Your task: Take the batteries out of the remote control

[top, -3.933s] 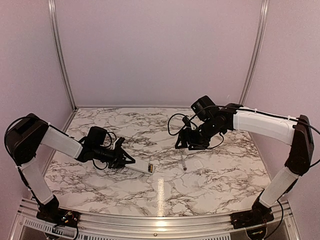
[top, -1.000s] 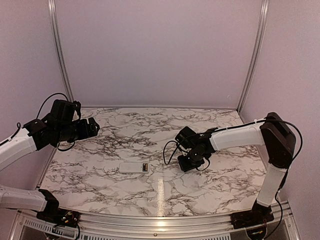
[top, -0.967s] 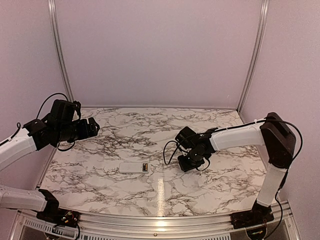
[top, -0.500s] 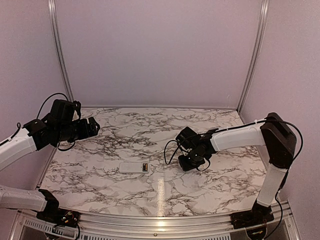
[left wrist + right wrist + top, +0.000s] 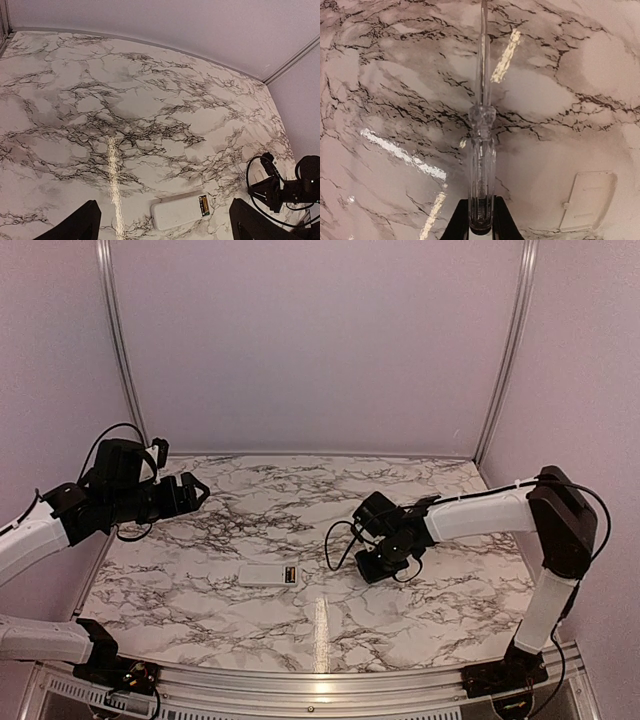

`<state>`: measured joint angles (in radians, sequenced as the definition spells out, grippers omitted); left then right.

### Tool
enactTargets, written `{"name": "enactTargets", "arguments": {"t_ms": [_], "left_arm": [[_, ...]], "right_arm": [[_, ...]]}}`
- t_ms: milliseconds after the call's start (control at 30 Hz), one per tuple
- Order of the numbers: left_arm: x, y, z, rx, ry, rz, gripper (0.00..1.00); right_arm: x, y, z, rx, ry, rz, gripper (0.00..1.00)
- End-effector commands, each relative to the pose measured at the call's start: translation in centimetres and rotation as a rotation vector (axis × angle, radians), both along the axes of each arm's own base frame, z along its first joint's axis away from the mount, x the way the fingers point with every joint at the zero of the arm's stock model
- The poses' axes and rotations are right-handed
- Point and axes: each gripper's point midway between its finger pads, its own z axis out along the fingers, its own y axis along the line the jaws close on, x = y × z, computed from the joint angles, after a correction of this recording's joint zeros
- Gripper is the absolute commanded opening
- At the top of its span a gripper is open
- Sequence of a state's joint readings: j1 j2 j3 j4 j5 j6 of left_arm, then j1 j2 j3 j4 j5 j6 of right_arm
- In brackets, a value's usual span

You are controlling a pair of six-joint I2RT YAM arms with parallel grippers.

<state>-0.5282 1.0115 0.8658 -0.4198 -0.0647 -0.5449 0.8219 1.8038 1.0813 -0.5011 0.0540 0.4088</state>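
Note:
The white remote control (image 5: 266,575) lies flat at the table's middle, also seen in the left wrist view (image 5: 179,212). Its battery recess at the right end is open, with a gold and dark battery (image 5: 203,205) in it (image 5: 289,575). My left gripper (image 5: 196,490) is open and empty, raised above the table's left and back from the remote (image 5: 165,231). My right gripper (image 5: 369,566) is low on the table to the right of the remote. It is shut on the handle of a clear screwdriver (image 5: 481,160), fingers (image 5: 461,220) on both sides.
The small flat white cover plate (image 5: 587,200) lies on the marble beside the right gripper. Black cables loop off the right wrist (image 5: 340,540). Walls and aluminium posts close the back and sides of the table (image 5: 300,500).
Since 3.9 s ago my left gripper let go of the remote and rose to the back left. My right gripper came down onto the screwdriver. In the last half second the left gripper edged right.

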Motion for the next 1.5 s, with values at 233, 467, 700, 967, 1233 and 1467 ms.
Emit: {"name": "enactTargets", "arguments": {"t_ms": [233,467,700,967,1233,1467], "left_arm": [[-1.5,-4.4,2.3,-0.188,-0.032,-0.232,0.92],[-1.4,-6.4,6.2,-0.335,-0.064,-0.306,0.89],[-0.9,-8.2,10.0,-0.470,-0.083,-0.372,0.82],[-0.1,-11.0,13.6,-0.647,-0.032,-0.463,0.74],[1.4,-13.1,14.9,-0.708,-0.028,-0.536,0.67],[1.7,-14.6,14.1,-0.736,-0.002,-0.583,0.61]], "right_arm": [[0.4,4.5,9.8,0.240,-0.106,0.163,0.00],[0.5,6.8,15.9,0.388,-0.181,0.254,0.00],[0.1,9.3,22.2,0.558,-0.236,0.338,0.00],[-0.8,11.2,28.4,0.723,-0.305,0.440,0.00],[-1.7,12.5,30.8,0.823,-0.286,0.508,0.00],[-2.0,13.4,31.3,0.861,-0.254,0.532,0.00]]}}
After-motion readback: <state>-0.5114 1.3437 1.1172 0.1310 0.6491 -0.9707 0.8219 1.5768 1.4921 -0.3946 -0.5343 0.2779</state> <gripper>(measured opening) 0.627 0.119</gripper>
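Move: The screwdriver, already in my right fingers by its handle end, has its middle about 34 cm to the right of my left hand, 2 cm farther out and 20 cm below. From my right hand, the open left gripper is some 34 cm left, 3 cm ahead and 21 cm up. At table level, the remote control lies about 20 cm to my right hand's left, straight across, and the battery cover 5 cm to its right and 1 cm ahead. Keeping my grip on the screwdriver's handle, I lift it steeply off the table with my right hand, about 29 cm up and 12 cm left, rolling my left side up and swinging counter-clockwise so the blade comes round towards my left gripper. My left hand heads right to meet it, then also climbs, about 14 cm across and 12 cm up, rolling the opposite way some 40 degrees, turning clockwise and partly narrowing its still open jaws. ##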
